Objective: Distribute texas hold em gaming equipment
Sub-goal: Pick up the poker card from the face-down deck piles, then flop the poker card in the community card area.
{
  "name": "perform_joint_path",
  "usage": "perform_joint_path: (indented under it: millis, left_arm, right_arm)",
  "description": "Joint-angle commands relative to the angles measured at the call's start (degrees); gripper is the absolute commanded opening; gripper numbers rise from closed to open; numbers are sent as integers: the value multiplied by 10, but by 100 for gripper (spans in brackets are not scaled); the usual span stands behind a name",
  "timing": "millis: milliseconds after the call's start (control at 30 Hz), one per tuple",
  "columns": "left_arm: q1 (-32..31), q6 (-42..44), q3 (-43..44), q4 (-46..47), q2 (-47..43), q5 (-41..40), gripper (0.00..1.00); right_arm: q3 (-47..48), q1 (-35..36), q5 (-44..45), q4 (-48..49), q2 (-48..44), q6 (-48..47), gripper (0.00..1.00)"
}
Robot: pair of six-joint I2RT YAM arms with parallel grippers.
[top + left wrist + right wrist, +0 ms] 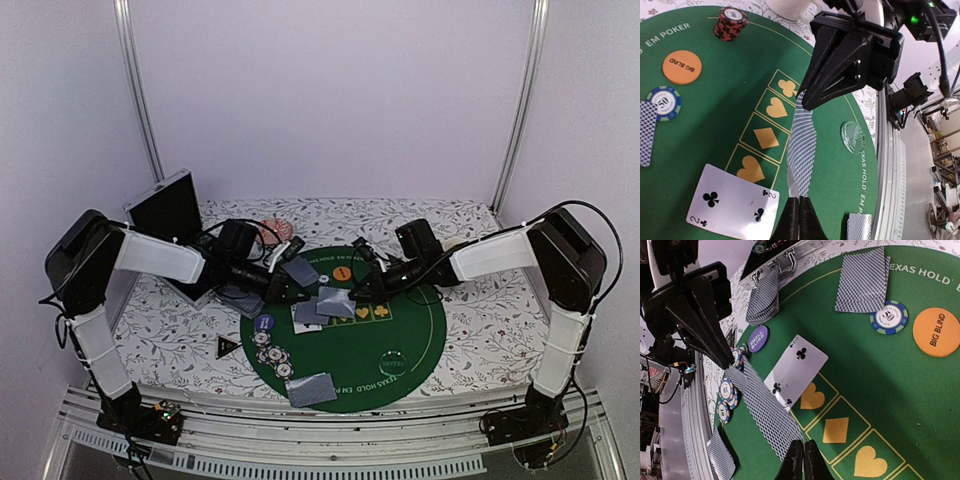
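Note:
Two playing cards with grey-blue backs hang over the green poker mat (400,330), overlapping between both grippers. My left gripper (799,202) is shut on one of these cards (802,145). My right gripper (804,446) is shut on the other card (765,407). Under them a two of clubs (732,202) lies face up beside the printed suit boxes. An orange big blind disc (682,67), a blue chip (664,102) and a red and dark chip stack (731,22) lie farther out. A purple small blind disc (758,338) sits by several chips (272,355).
A face-down deck (312,389) lies at the mat's near edge. More face-down cards (862,280) lie near the blue chip, and a clear disc (852,136) on the mat's right. An open black case (165,210) and a pink dish (272,230) stand back left.

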Motion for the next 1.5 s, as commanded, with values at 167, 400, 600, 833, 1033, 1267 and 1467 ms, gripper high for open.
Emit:
perform_joint_path:
  millis: [167,400,600,833,1033,1267,1467]
  left_arm:
    - [8,22,45,-55,-63,-57,0]
    - [81,15,34,-190,-214,-171,0]
    - [122,43,-1,-263,-360,-274,0]
    - [151,76,-29,-269,-428,-294,0]
    - [153,79,-58,-231,-451,-277,0]
    - [153,81,-73,-211,-459,-262,0]
    - [153,83,-82,-211,-475,-261,0]
  right_arm:
    - [-18,-9,74,-30,-45,28,2]
    - [51,89,537,-201,-95,77,2]
    - [232,190,798,-398,44,76,2]
    - [399,254,833,-562,223,69,2]
    - [391,291,685,-511,248,-27,2]
    - [385,285,641,-509,222,-10,2]
    - [369,256,669,-546,110,-2,2]
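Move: Both hands have hold of opposite ends of the face-down cards. The open felt over the middle squares, where the right hand's card goes, lies about 8 cm below that hand, 4 cm left and 2 cm ahead. The two of clubs lies 9 cm left and 2 cm ahead, the big blind disc 13 cm ahead and 2 cm left. For the left hand, the pile by the case lies 13 cm left, 5 cm ahead and 9 cm down; the small blind disc lies 9 cm left and 1 cm back. The right fingers tighten their pinch on the end of the card and part it from the cards in the left fingers, easing a few centimetres right and forward, then rising. They swing round some 60 degrees to point down and sink about 11 cm beside the two of clubs, still gripping. The left hand keeps its cards and climbs 15 cm while pulling 18 cm left, towards the case-side pile, turning counter-clockwise. ##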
